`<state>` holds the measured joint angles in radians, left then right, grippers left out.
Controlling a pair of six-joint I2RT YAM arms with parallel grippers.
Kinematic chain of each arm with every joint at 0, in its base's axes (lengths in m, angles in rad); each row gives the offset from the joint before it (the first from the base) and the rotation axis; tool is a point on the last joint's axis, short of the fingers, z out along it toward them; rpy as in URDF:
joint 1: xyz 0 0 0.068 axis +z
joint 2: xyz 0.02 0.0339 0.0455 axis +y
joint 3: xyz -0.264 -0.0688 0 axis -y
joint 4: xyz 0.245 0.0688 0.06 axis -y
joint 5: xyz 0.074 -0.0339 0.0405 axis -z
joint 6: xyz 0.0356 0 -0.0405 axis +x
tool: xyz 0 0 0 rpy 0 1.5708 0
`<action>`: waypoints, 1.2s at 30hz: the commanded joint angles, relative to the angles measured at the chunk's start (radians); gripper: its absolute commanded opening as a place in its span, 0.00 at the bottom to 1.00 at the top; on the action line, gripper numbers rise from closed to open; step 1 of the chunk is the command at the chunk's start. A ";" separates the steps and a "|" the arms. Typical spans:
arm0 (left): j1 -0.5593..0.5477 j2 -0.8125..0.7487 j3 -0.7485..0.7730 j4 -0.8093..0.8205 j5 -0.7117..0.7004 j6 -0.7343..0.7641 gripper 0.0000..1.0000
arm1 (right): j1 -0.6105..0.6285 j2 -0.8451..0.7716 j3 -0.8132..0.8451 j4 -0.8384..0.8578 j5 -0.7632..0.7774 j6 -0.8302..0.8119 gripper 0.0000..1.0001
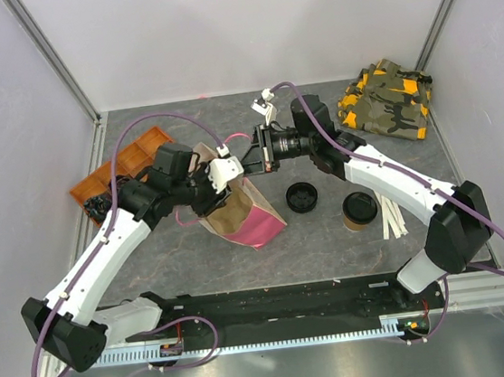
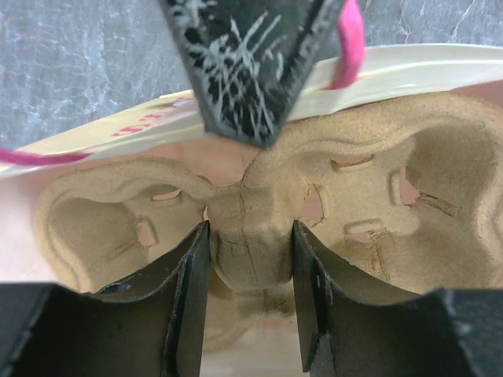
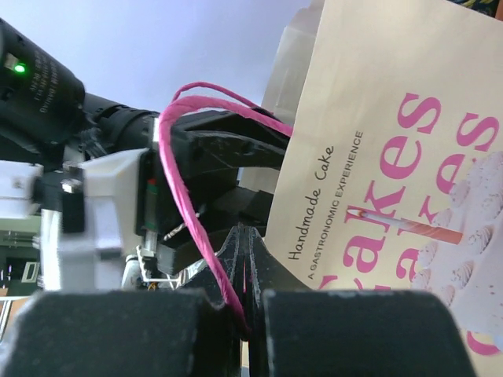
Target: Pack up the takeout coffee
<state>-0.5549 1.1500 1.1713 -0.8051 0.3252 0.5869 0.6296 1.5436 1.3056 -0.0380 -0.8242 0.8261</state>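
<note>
The takeout coffee [image 1: 359, 210], a tan cup under a black lid, stands on the table right of centre, away from both grippers. A cream and pink paper bag [image 1: 241, 212] lies tilted at the middle. My left gripper [image 1: 218, 181] reaches into its mouth. Its jaws [image 2: 250, 236] are shut on the centre post of a brown pulp cup carrier [image 2: 377, 196] that sits inside the bag. My right gripper [image 3: 255, 243] is shut on the bag's pink string handle [image 3: 185, 196] and holds it up beside the printed bag [image 3: 393, 196].
A loose black lid [image 1: 301, 197] lies between the bag and the cup. White sticks [image 1: 392, 215] lie right of the cup. An orange compartment tray [image 1: 114, 172] sits at the left. A camouflage cloth [image 1: 388, 100] is bunched at the back right.
</note>
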 commanded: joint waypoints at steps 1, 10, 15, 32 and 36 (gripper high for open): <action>-0.017 0.046 0.016 0.006 -0.035 -0.022 0.19 | -0.019 -0.007 -0.006 0.030 -0.030 0.038 0.00; -0.034 0.096 0.027 0.024 -0.034 -0.064 0.19 | -0.044 -0.010 -0.040 0.030 -0.023 0.047 0.00; -0.037 0.059 0.031 -0.011 -0.069 -0.047 0.19 | -0.048 -0.013 -0.058 0.107 -0.047 0.131 0.00; -0.062 -0.072 -0.008 -0.230 -0.002 -0.134 0.18 | 0.047 -0.060 -0.226 0.386 -0.079 0.356 0.00; -0.094 -0.098 -0.076 -0.175 -0.046 -0.200 0.18 | 0.048 -0.122 -0.235 0.211 0.020 0.156 0.00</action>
<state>-0.6197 1.0832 1.1545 -1.0149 0.2958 0.4797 0.6788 1.5066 1.0500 0.3321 -0.8803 1.1984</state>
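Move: Just inside the mouth of the paper bag, the left hand grips the brown cup carrier; the bag's middle lies about 10 cm below it, some 4 cm right and 2 cm back. The black lids sit roughly 20 cm right of that hand, 3 cm farther out and 20 cm down; the wooden box is some 22 cm left, 14 cm out, 20 cm down. From the right hand, pinching a pink handle, the bag's middle is about 18 cm below, 4 cm back and 3 cm left. Lowering the carrier about 3 cm into the bag, the left hand keeps its grip, then swings back towards the robot some 6 cm and slightly left, rising midway before sinking again and tipping about 10 degrees. The right hand, still pinching the handle, eases slightly out and right, then draws back about 5 cm with it, rolling some 20 degrees. ##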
